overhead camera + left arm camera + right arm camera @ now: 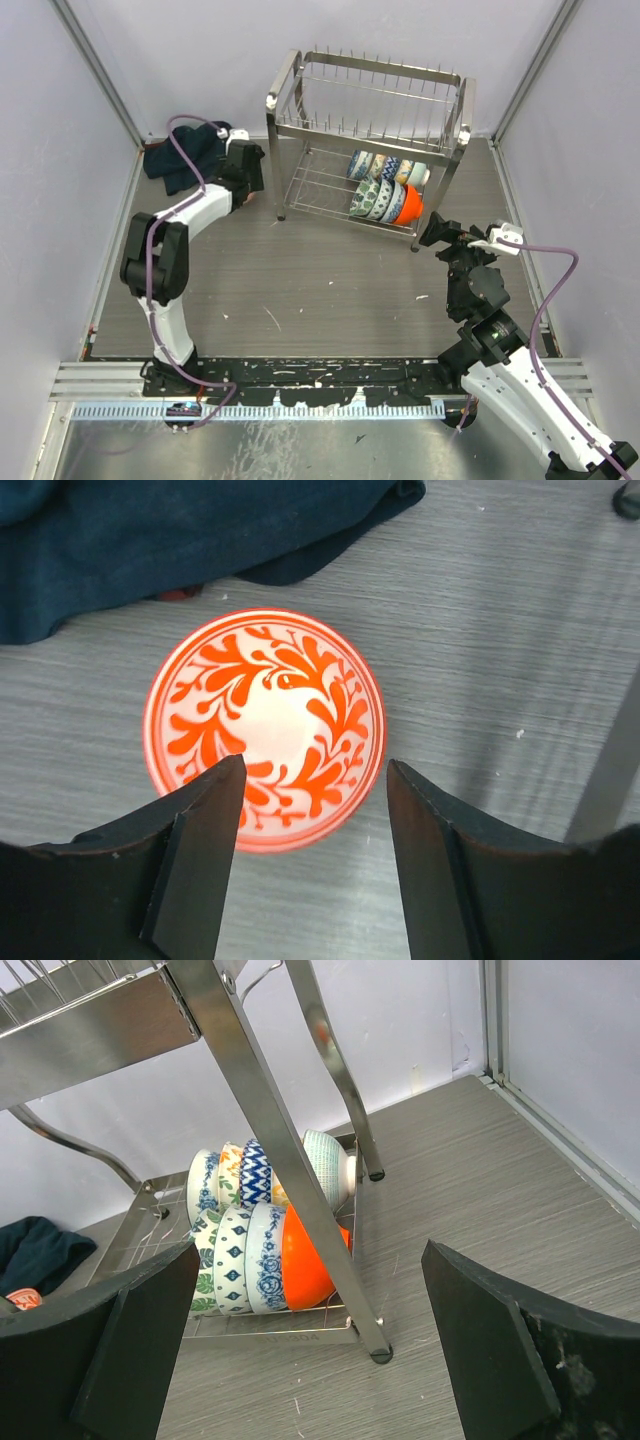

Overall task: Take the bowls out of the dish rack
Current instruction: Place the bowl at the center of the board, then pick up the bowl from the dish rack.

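A bowl (265, 725) with a white inside and an orange-red leaf pattern stands upright on the table. Just above its near rim, my left gripper (315, 770) is open with nothing between its fingers. In the top view the left gripper (244, 192) sits left of the dish rack (370, 130) and hides that bowl. Several bowls (385, 190) stand on edge on the rack's lower tier: a bright orange one (305, 1260), blue and white patterned ones (262, 1260) and a mint green one (325, 1165). My right gripper (310, 1250) is open and empty, just off the rack's front right corner.
A dark blue cloth (185, 155) lies bunched at the back left, right beside the set-down bowl (150, 540). The rack's slanted front leg (270, 1130) crosses in front of the orange bowl. Walls enclose the table on three sides.
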Robot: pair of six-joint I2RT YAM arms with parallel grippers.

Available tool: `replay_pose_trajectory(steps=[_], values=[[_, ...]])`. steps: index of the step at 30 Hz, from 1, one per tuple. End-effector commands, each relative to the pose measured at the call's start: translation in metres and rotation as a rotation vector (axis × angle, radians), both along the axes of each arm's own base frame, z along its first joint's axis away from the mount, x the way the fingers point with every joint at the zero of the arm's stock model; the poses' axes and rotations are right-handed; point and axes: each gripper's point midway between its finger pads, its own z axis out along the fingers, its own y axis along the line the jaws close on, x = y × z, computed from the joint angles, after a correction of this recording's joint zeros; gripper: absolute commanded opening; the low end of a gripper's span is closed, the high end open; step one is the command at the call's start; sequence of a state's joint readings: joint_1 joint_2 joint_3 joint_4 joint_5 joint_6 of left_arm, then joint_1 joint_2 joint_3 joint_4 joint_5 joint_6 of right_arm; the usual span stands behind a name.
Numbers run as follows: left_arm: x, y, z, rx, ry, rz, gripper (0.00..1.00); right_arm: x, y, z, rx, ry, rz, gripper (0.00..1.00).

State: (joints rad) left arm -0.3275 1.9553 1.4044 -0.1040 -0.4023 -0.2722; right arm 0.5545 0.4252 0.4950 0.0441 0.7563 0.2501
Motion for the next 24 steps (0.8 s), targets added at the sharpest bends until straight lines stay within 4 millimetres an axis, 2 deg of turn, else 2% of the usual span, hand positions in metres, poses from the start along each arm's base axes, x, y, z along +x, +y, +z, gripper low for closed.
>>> replay_pose_trajectory(steps=[1,4,8,11,12,13,14,15,19,24], values=[[-0.01,0.001,0.066,-0.064,-0.167,0.027,0.68,-0.001,0.002,0.011,0.032,-0.039,0.014,1.0],[-0.027,0.005,0.09,-0.094,-0.219,0.04,0.7,-0.001,0.002,0.011,0.032,-0.039,0.014,1.0],[-0.059,0.013,0.104,-0.144,-0.261,0.066,0.75,-0.001,0.002,0.011,0.033,-0.039,0.016,1.0],[-0.086,0.008,0.113,-0.234,-0.318,0.021,0.88,-0.001,0.003,0.011,0.036,-0.04,0.02,1.0],[-0.093,0.001,0.119,-0.278,-0.354,-0.025,0.96,-0.001,0.004,0.01,0.035,-0.039,0.023,1.0],[-0.101,-0.007,0.121,-0.317,-0.376,-0.074,0.99,-0.001,0.004,0.01,0.035,-0.04,0.025,1.0],[-0.108,-0.017,0.123,-0.356,-0.396,-0.125,0.98,0.0,0.005,0.01,0.036,-0.04,0.027,1.0],[-0.118,-0.024,0.135,-0.392,-0.434,-0.173,0.98,0.0,0.005,0.01,0.034,-0.039,0.027,1.0],[-0.145,-0.061,0.144,-0.459,-0.486,-0.306,0.98,-0.001,0.004,0.011,0.036,-0.043,0.026,1.0],[-0.162,-0.111,0.155,-0.505,-0.519,-0.433,0.98,0.0,0.009,0.012,0.039,-0.058,0.049,1.0]])
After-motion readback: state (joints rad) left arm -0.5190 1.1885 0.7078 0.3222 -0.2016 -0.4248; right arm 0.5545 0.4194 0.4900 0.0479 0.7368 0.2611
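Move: The green-leaf bowl, left end of the rack's front row, lies about 29 cm to the left hand's right, some 4 cm back and level in height; the rack's front left foot stands roughly 9 cm right, 5 cm back and 10 cm below. The orange-patterned bowl, already on the board, is about 4 cm ahead, 3 cm left and 6 cm below. From the right hand the green-leaf bowl is some 22 cm ahead, 15 cm left and 19 cm below. The left hand backs some 15 cm off the orange-patterned bowl, rising 12 cm, opening fully, finally swinging right. ##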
